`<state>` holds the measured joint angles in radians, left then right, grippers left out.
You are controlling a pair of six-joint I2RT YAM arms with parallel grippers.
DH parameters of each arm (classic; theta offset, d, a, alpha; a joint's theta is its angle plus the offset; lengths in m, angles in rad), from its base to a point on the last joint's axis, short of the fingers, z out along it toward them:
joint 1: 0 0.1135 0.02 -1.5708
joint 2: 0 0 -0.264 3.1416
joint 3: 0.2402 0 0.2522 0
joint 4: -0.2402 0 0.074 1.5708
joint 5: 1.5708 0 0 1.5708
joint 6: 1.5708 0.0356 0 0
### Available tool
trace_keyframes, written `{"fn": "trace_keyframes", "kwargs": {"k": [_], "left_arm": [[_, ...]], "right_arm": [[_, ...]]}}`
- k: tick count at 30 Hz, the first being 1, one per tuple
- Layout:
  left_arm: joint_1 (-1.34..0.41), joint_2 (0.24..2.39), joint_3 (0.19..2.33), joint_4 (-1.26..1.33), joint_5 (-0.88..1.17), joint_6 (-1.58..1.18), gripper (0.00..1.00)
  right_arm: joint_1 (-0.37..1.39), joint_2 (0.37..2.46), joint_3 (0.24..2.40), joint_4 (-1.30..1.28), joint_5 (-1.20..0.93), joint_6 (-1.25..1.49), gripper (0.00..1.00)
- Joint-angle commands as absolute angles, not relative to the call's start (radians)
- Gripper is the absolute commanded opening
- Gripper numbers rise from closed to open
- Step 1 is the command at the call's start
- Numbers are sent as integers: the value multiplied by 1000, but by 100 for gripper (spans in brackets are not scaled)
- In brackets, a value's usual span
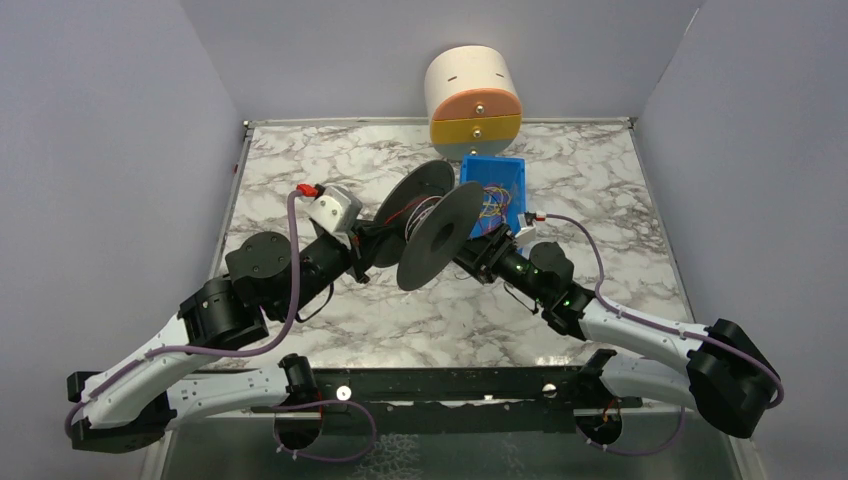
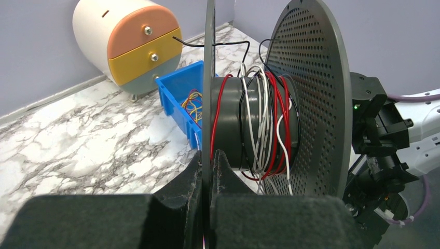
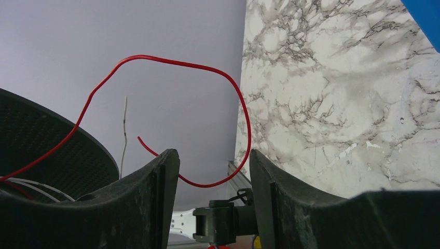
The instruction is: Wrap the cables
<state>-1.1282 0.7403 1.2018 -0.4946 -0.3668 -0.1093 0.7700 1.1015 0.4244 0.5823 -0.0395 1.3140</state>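
A black spool [image 1: 426, 224] with two perforated flanges is held off the table. My left gripper [image 2: 209, 165] is shut on the thin edge of its near flange [image 2: 208, 78]. Red, white and black wires are wound around the core [image 2: 244, 124]. In the right wrist view, the red cable [image 3: 171, 61] rises from the spool flange [image 3: 52, 140], arcs over, and dips across the gap between my right gripper's [image 3: 214, 155] open fingers. Its free end sticks up on the left. A thin white wire end [image 3: 124, 129] stands beside it. The right gripper [image 1: 487, 245] is by the spool's other flange.
A blue bin [image 1: 497, 190] holding several coloured wires sits just behind the spool, also visible in the left wrist view [image 2: 179, 96]. A cream, orange and yellow drawer unit [image 1: 473, 95] stands at the back wall. The marble table [image 1: 300, 170] stretches to the left.
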Motion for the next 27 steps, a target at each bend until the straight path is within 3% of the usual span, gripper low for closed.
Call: {"fn": "trace_keyframes", "kwargs": {"k": [1, 8, 14, 27], "left_arm": [[-1134, 731, 1208, -372, -353, -122, 0], [-1134, 733, 1194, -361, -365, -120, 0], [-1134, 741, 1177, -348, -417, -135, 0], [-1134, 774, 1074, -170, -661, -201, 0]], "right_arm": [[765, 1111, 454, 616, -28, 1332, 55], [765, 1154, 471, 658, -79, 1338, 39], [770, 1166, 452, 684, -102, 1308, 2], [899, 1185, 359, 637, -29, 1221, 1]]}}
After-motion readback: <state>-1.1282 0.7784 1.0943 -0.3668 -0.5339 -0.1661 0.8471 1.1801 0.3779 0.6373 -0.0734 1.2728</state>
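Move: The red cable hangs in a loop between the right gripper's open fingers, only about 1 cm ahead and 1 cm left of the pads, at their height. From that hand the spool is about 3 cm ahead, 5 cm left and 12 cm above; the blue box sits some 15 cm ahead, 5 cm right and 17 cm below. From the left hand, the cable stretch lies about 1 cm ahead, 13 cm right and 9 cm lower, and the held spool's middle is some 4 cm ahead, 8 cm right and 3 cm above. Ease the right gripper about 1 cm left so the red cable sits between its pads, shut the fingers on it, then draw it down and back, still drifting left, away from the spool by about 5 cm. Meanwhile keep the left gripper pinching the spool's flange and carry the spool about 3 cm forward and as much down, turning it some 10 degrees counter-clockwise, mostly once the cable is pinched. ##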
